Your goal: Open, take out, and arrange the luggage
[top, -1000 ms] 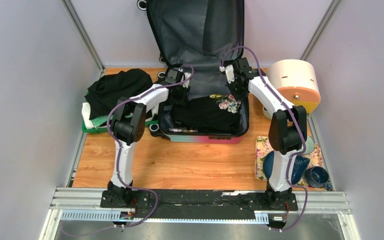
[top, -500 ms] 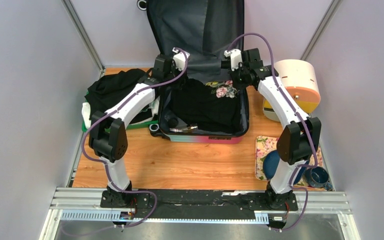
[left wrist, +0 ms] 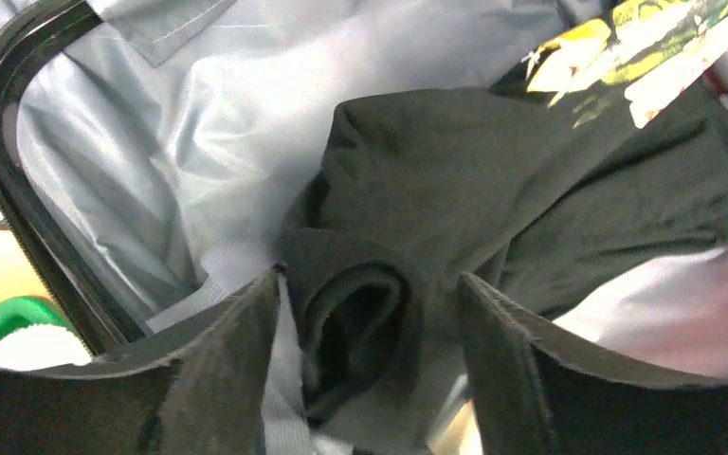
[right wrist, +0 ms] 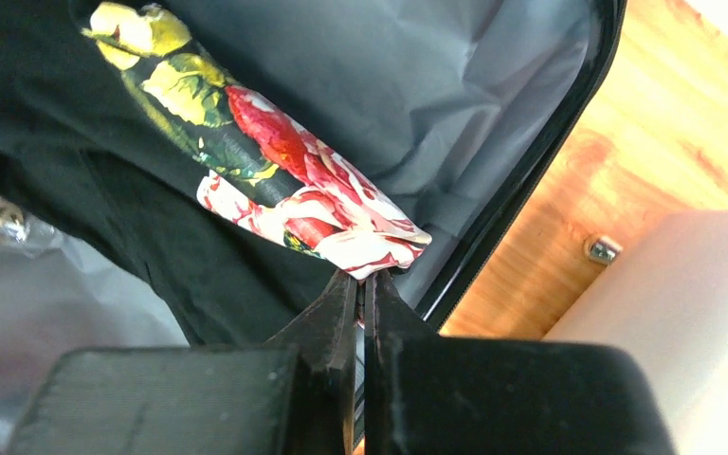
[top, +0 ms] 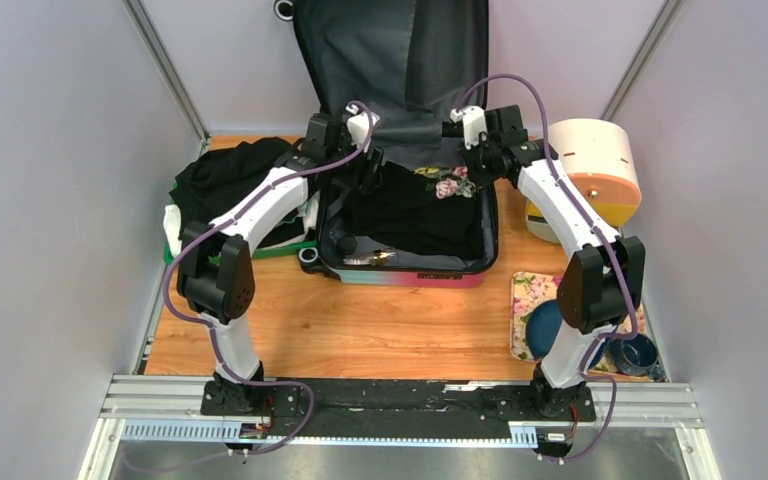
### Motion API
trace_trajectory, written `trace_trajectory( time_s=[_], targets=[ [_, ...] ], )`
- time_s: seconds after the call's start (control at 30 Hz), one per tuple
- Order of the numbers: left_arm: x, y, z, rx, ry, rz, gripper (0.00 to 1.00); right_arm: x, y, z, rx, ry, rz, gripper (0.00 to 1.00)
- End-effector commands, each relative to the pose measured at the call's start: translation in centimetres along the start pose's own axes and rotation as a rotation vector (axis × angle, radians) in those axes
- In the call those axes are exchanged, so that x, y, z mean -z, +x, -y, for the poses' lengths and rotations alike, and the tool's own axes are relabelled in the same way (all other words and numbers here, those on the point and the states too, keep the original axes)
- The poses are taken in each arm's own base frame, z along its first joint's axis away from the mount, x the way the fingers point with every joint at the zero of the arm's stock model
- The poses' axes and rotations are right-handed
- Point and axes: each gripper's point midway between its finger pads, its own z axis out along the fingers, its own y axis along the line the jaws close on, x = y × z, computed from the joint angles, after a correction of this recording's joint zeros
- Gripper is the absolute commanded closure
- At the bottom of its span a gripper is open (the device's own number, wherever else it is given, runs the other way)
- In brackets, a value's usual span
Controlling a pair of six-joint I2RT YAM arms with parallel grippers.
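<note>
The luggage [top: 400,272] lies open on the table, its grey-lined lid [top: 400,60] propped against the back wall. A black garment [top: 410,210] with a floral print [right wrist: 313,199] lies in the base. At the base's rear left, my left gripper [top: 368,172] stands open in the wrist view [left wrist: 365,313]. A rolled fold of the black garment [left wrist: 493,171] sits between its fingers [left wrist: 237,360], apart from both. At the rear right, my right gripper [top: 468,172] is shut on the garment's floral edge, pinched at the fingertips [right wrist: 365,280].
A green tray [top: 185,255] piled with black clothes [top: 235,175] stands left of the suitcase. A cream-and-orange round container [top: 592,165] stands at the right. A floral tray [top: 525,300] holding blue dishes and a blue mug [top: 635,352] sits at the near right. Something shiny [top: 375,258] lies in the base.
Both arms have risen, and the garment's floral edge has been lifted with the right gripper. Both arms are still moving.
</note>
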Motion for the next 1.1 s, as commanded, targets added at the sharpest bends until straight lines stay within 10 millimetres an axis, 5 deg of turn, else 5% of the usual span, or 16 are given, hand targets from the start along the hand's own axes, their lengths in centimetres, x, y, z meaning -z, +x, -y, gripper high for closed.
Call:
trace_trajectory(
  time_s=[0.0,0.2,0.4,0.6,0.83,1.07],
  targets=[
    [1.4,-0.8,0.6,0.025,0.055,0.024,0.18,2.9,-0.5,1.1,0.052,0.046,0.053,1.0],
    [4.0,-3.7,-7.0,0.047,-0.157,0.093,0.18,3.0,0.9,0.7,0.031,0.03,0.03,1.0],
    [1.8,-4.4,-4.9,0.028,0.033,0.08,0.16,2.7,1.1,0.8,0.027,0.027,0.017,1.0],
    [-2.8,-3.9,-4.8,0.088,0.111,0.058,0.16,3.1,1.4,0.8,0.029,0.034,0.01,1.0],
    [-7.1,0.5,-3.3,0.044,0.193,-0.023,0.15,3.6,1.6,0.8,0.014,0.041,-0.003,1.0],
    [-8.6,5.1,-2.7,0.047,0.256,-0.13,0.15,3.7,1.7,0.8,0.01,0.046,-0.011,1.0]
  ],
)
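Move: The far-left edge of the black garment, which I go for, lies about 7 cm ahead of my left hand, 1 cm to its right and some 14 cm below. From that hand, the garment's floral end is about 19 cm right, level in reach and height, held by my right hand; the clear bottle is 13 cm back and 18 cm below. From my right hand, the far-left edge is about 21 cm left, 4 cm ahead and 14 cm down. I finish opening my left hand, leaving the bunched black cloth, swing it about 6 cm left, then arc up and forward, back to the right and down some 12 cm from the top, tipping the fingers down a little, to end wide open close over the garment's far-left edge. My right hand keeps its shut pinch on the floral end and draws it about 3 cm back and slightly right. ##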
